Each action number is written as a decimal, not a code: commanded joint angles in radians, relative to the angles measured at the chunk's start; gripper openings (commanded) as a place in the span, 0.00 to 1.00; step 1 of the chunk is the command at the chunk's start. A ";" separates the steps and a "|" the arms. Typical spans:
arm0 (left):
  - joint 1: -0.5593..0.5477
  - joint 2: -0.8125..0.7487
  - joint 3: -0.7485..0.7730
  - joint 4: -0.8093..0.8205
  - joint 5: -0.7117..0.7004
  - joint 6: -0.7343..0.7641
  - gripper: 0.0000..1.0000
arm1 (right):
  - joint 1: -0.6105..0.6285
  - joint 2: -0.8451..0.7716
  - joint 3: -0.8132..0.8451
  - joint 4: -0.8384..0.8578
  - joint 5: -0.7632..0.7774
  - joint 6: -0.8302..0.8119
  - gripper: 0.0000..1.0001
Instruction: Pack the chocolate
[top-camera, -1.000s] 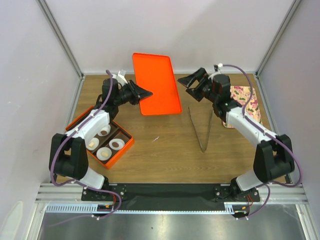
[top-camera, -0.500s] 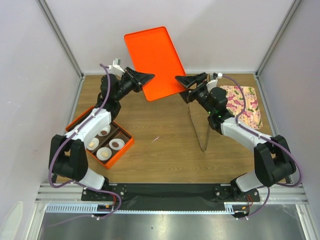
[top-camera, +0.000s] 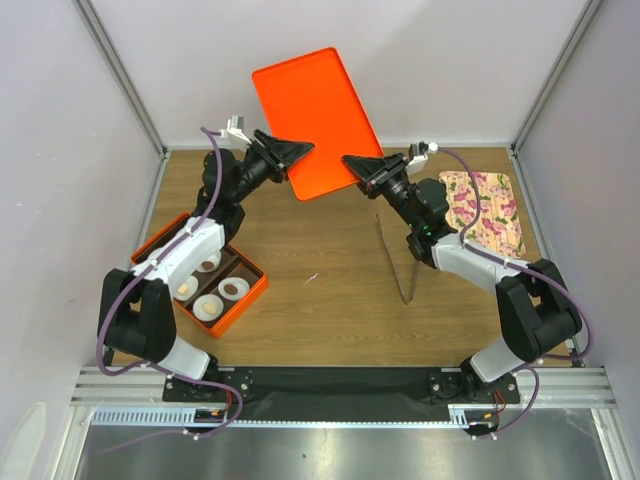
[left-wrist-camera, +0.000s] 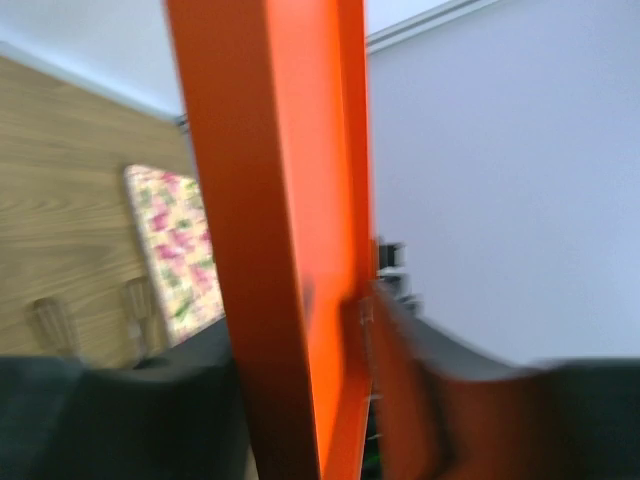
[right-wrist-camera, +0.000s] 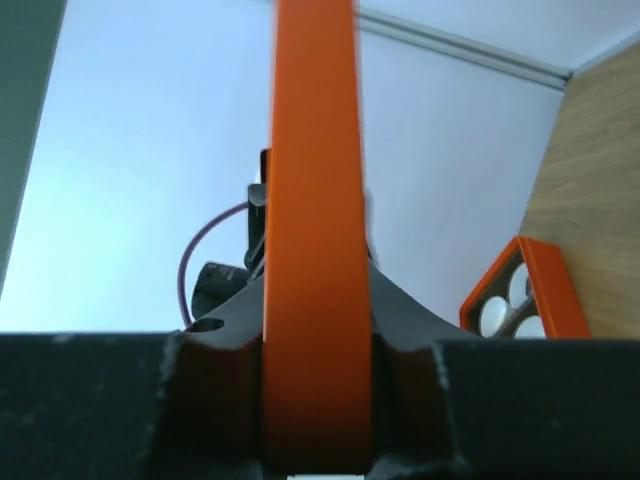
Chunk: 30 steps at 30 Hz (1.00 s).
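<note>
The chocolate sits in white paper cups inside the orange box (top-camera: 254, 284) at the left: a dark brown lump (top-camera: 232, 288), a brown one (top-camera: 209, 265) and a pale tan one (top-camera: 187, 288). The flat orange lid (top-camera: 310, 120) is held tilted in the air above the far table. My left gripper (top-camera: 298, 150) is shut on its left edge and my right gripper (top-camera: 352, 165) is shut on its right edge. The lid (left-wrist-camera: 270, 200) fills the left wrist view between the jaws. In the right wrist view the lid (right-wrist-camera: 315, 200) stands edge-on between the fingers (right-wrist-camera: 215, 400), with the box (right-wrist-camera: 530, 290) beyond.
Metal tongs (top-camera: 405, 270) lie on the wooden table right of centre. The floral plate (top-camera: 485, 205) lies at the far right and also shows in the left wrist view (left-wrist-camera: 175, 240). Grey walls and metal posts enclose the table.
The lid has been lifted off the table and tilted up. My right gripper swung left from the floral plate and closed on the lid's right edge.
</note>
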 joint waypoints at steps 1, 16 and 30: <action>-0.001 -0.058 0.023 -0.096 0.017 0.091 0.56 | -0.002 0.004 0.079 0.104 -0.031 -0.110 0.00; 0.245 -0.448 0.142 -0.973 -0.146 0.433 0.92 | 0.250 -0.042 0.429 -0.699 0.336 -1.376 0.00; 0.243 -0.374 0.111 -0.759 0.104 0.198 0.96 | 0.596 -0.001 0.340 -0.443 0.751 -1.927 0.00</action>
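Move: The box of chocolates lies about 37 cm to the right hand's left, 13 cm back and 31 below. The orange lid, already in that hand, has its middle some 9 cm left and 8 ahead; the tongs lie 7 cm right, 10 back, well below. From the left hand, the box is roughly 26 cm left, 15 back and 31 below, the lid's middle 4 right and 7 ahead. Rolling about 100°, the right hand carries the lid 12 cm left-back; the left opens wide and withdraws left. ##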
